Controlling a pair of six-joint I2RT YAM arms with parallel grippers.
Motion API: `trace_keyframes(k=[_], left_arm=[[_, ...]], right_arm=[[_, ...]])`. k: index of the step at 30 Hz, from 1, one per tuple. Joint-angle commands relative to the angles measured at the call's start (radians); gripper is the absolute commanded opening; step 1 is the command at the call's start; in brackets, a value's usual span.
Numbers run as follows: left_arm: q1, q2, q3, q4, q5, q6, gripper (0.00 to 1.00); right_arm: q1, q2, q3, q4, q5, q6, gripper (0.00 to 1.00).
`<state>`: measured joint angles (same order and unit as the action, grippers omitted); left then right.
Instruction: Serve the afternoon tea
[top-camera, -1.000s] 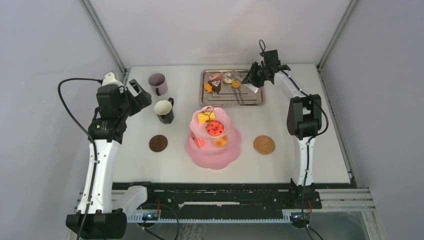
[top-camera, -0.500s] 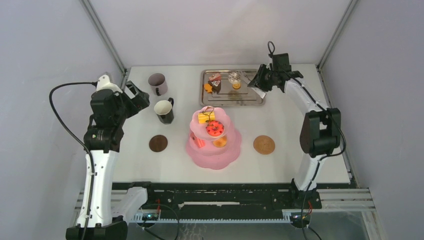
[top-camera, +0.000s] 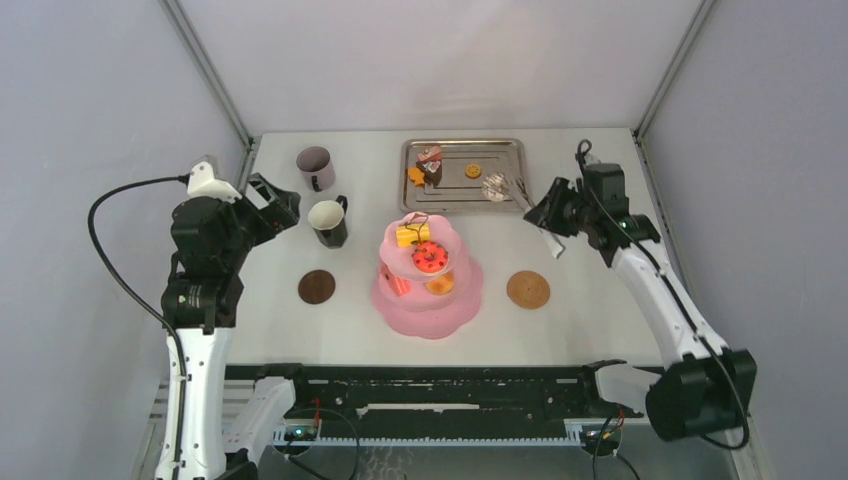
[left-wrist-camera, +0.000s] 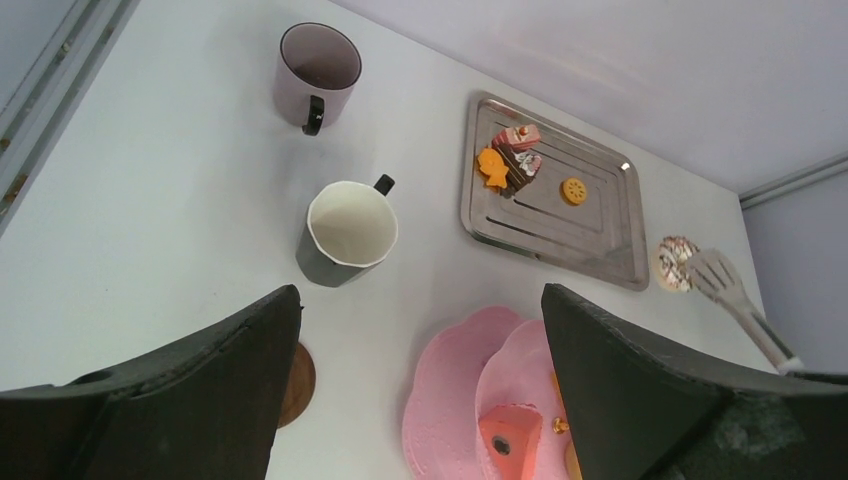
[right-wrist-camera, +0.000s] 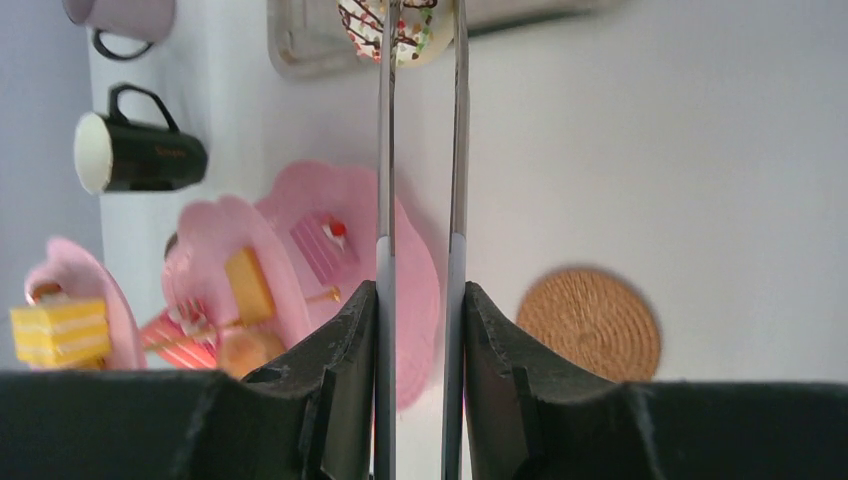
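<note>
The pink three-tier stand (top-camera: 401, 308) stands mid-table with a yellow cake (top-camera: 411, 235) on top, a red one (top-camera: 431, 256) below and more lower down. My right gripper (top-camera: 551, 214) is shut on steel tongs (right-wrist-camera: 386, 150), whose tips pinch a white, chocolate-drizzled doughnut (right-wrist-camera: 362, 24) in the air by the tray's right end (top-camera: 494, 187). The black mug (top-camera: 329, 222) and the mauve mug (top-camera: 315, 167) stand at the back left. My left gripper (left-wrist-camera: 420, 295) hangs open and empty above the table's left side, near the black mug (left-wrist-camera: 346, 233).
A steel tray (top-camera: 514, 203) at the back holds a brown-and-pink cake (top-camera: 431, 162), an orange piece (top-camera: 416, 176) and a round biscuit (top-camera: 472, 170). A dark coaster (top-camera: 316, 286) lies left of the stand, and a lighter woven one (top-camera: 528, 289) lies right of it.
My right arm has swung right and toward the near side, carrying the tongs and doughnut off the tray. My left arm has drawn back slightly to the left, still open.
</note>
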<state>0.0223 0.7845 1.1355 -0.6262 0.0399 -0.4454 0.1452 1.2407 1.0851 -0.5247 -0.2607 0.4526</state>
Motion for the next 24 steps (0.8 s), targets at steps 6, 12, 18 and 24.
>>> trace_keyframes(k=[6, 12, 18, 24], left_arm=[[0.008, -0.062, -0.037, 0.023, 0.058, -0.003, 0.94], [0.008, -0.087, -0.059, 0.023, 0.076, -0.017, 0.94], [0.008, -0.113, -0.070, 0.017, 0.072, -0.022, 0.94], [0.007, -0.118, -0.058, 0.000, 0.053, -0.014, 0.94]], right_arm=[[0.091, -0.393, -0.240, -0.173, 0.069, 0.014, 0.00], [0.262, -0.471, -0.302, -0.249, 0.129, 0.088, 0.00], [0.375, -0.427, -0.330, -0.208, 0.163, 0.127, 0.00], [0.478, -0.355, -0.336, -0.152, 0.168, 0.129, 0.00]])
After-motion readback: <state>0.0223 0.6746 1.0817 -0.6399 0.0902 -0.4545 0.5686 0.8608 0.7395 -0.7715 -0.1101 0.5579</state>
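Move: Some 24 cm to the right hand's left and 8 cm back lies the middle of the cake stand's bottom tier, roughly 17 cm below; this hand already grips the tongs, which pinch the sprinkled donut. The cork coaster is about 8 cm back and 2 cm left, the tray's middle 20 cm ahead and 14 cm left, both some 20 cm lower. From the left hand, the tier's middle is around 26 cm right, 2 cm back and 31 cm below. Sweeping back about 17 cm and sinking some 7 cm, the right hand carries the tongs and donut from near the tray to the bottom tier's right edge, slowing and curving left in the second half. The wrist turns counter-clockwise about 15 degrees and tips down; the grip on the tongs is kept. The empty, open left hand eases back a little. ##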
